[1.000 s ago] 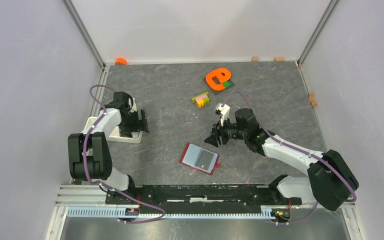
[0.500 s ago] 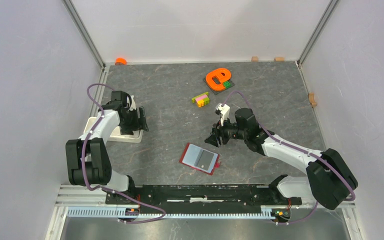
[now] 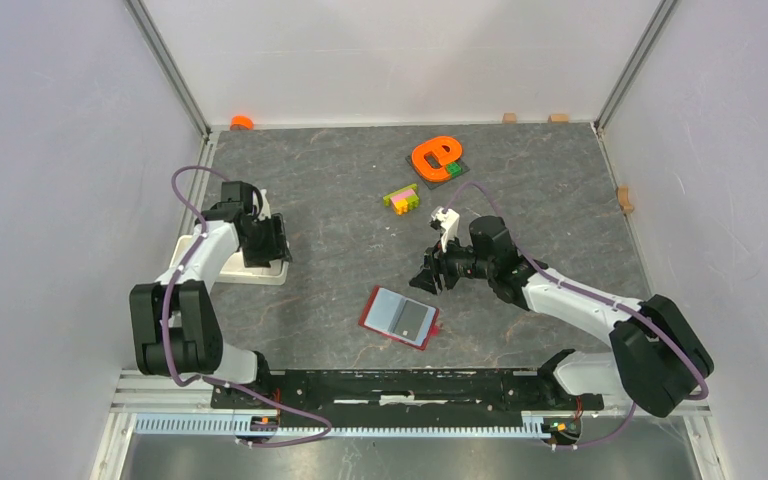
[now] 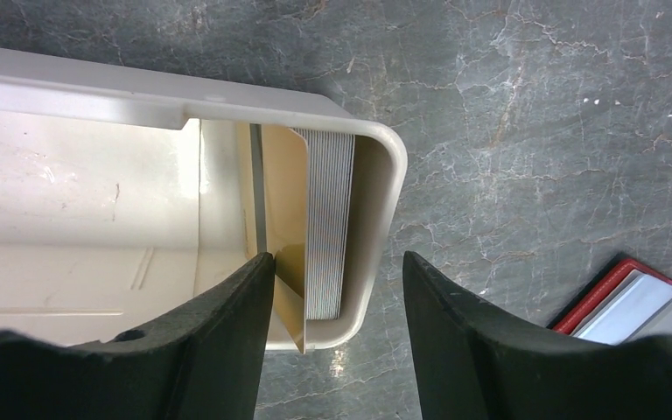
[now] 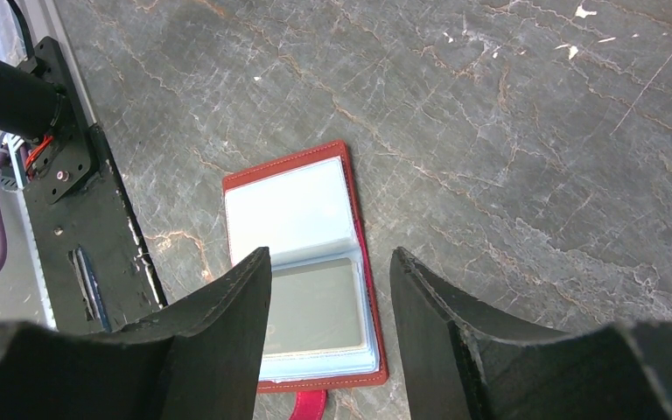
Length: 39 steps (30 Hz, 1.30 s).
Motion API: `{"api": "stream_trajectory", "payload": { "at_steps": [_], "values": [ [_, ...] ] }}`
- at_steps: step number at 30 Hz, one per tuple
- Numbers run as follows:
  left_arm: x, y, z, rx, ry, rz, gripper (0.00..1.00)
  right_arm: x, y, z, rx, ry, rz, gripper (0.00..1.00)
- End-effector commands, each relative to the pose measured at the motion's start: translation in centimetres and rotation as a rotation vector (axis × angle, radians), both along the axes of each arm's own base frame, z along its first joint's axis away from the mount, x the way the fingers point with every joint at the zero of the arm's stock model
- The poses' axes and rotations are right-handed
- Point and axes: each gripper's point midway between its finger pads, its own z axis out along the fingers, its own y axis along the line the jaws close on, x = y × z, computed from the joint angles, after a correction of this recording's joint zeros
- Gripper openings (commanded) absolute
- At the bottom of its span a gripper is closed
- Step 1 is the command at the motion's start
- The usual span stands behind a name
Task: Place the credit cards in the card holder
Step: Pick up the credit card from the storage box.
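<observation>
The card holder lies open on the table, red outside with pale clear pockets; a grey card shows in its near pocket. Two credit cards stand on edge inside the end of the white tray: a tan-orange one and a pale striped one against the wall. My left gripper straddles that end. Its inner finger touches the tan-orange card and its outer finger stands outside the tray, apart from the wall. My right gripper hovers open just behind the card holder, holding nothing.
An orange e-shaped toy on a dark plate and a small stack of coloured blocks lie at the back middle. A small orange thing sits at the back left corner. Walls enclose the table on three sides.
My left gripper's jaws have narrowed around the tray's end and the cards, and its arm has shifted slightly left. The right arm and the card holder have not moved.
</observation>
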Motion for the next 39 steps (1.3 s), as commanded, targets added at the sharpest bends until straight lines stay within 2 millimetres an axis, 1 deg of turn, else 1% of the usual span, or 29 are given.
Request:
{"api": "stream_trajectory", "payload": {
  "at_steps": [1, 4, 7, 9, 11, 18, 22, 27, 28, 31, 35, 38, 39],
  "values": [
    [0.5, -0.3, 1.1, -0.004, -0.057, -0.021, 0.62, 0.3, 0.5, 0.7, 0.032, -0.022, 0.015, 0.57],
    [0.5, -0.3, 1.2, -0.004, -0.058, -0.019, 0.61, 0.3, 0.5, 0.6, 0.03, -0.019, 0.017, 0.57],
    [0.5, -0.2, 1.2, -0.004, -0.058, -0.016, 0.56, 0.3, 0.5, 0.6, 0.03, -0.017, 0.019, 0.57],
    [0.4, -0.2, 1.2, 0.0, -0.055, -0.015, 0.55, 0.3, 0.5, 0.5, 0.029, -0.015, 0.02, 0.57],
    [0.4, -0.1, 1.2, 0.006, -0.057, -0.011, 0.51, 0.3, 0.5, 0.5, 0.03, -0.014, 0.02, 0.57],
    [0.4, 0.3, 1.6, 0.022, -0.07, 0.004, 0.5, 0.2, 0.6, 0.3, 0.028, -0.005, 0.025, 0.57],
    [0.4, 0.2, 1.6, 0.017, -0.071, 0.004, 0.44, 0.2, 0.6, 0.3, 0.028, -0.005, 0.028, 0.57],
    [0.3, 0.2, 1.7, 0.016, -0.075, 0.005, 0.43, 0.2, 0.7, 0.2, 0.027, -0.001, 0.027, 0.57],
    [0.3, 0.2, 1.8, 0.02, -0.078, 0.006, 0.4, 0.2, 0.7, 0.2, 0.027, -0.002, 0.028, 0.57],
    [0.3, 0.4, 1.9, 0.029, -0.082, 0.014, 0.38, 0.2, 0.7, 0.2, 0.028, 0.0, 0.028, 0.57],
    [0.2, 0.7, 2.0, 0.045, -0.088, 0.024, 0.29, 0.2, 0.7, 0.2, 0.027, -0.001, 0.029, 0.57],
    [0.3, 0.7, 1.9, 0.044, -0.085, 0.024, 0.26, 0.2, 0.7, 0.1, 0.027, 0.002, 0.03, 0.57],
    [0.2, 0.7, 1.9, 0.045, -0.084, 0.024, 0.24, 0.2, 0.7, 0.2, 0.028, 0.0, 0.03, 0.57]
  ]
}}
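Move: The gold card leans in the storage box, its middle about 2 cm left of the left hand, 1 cm ahead and 3 cm below. The card stack stands just right of it, about 1 cm left of the hand and 1 cm ahead; the box's right end wall lies 2 cm right and 1 cm ahead, all some 3 cm down. From the right hand, the gold card is about 33 cm left, 6 cm ahead and 8 cm lower. With its left finger still against the gold card's face, the left hand draws its fingers together from well over half open to about a quarter, bringing the right finger in from the box's end wall to the card's other side. Meanwhile the hand eases up a little over 1 cm, drifting slightly left, its pointing barely changed. ##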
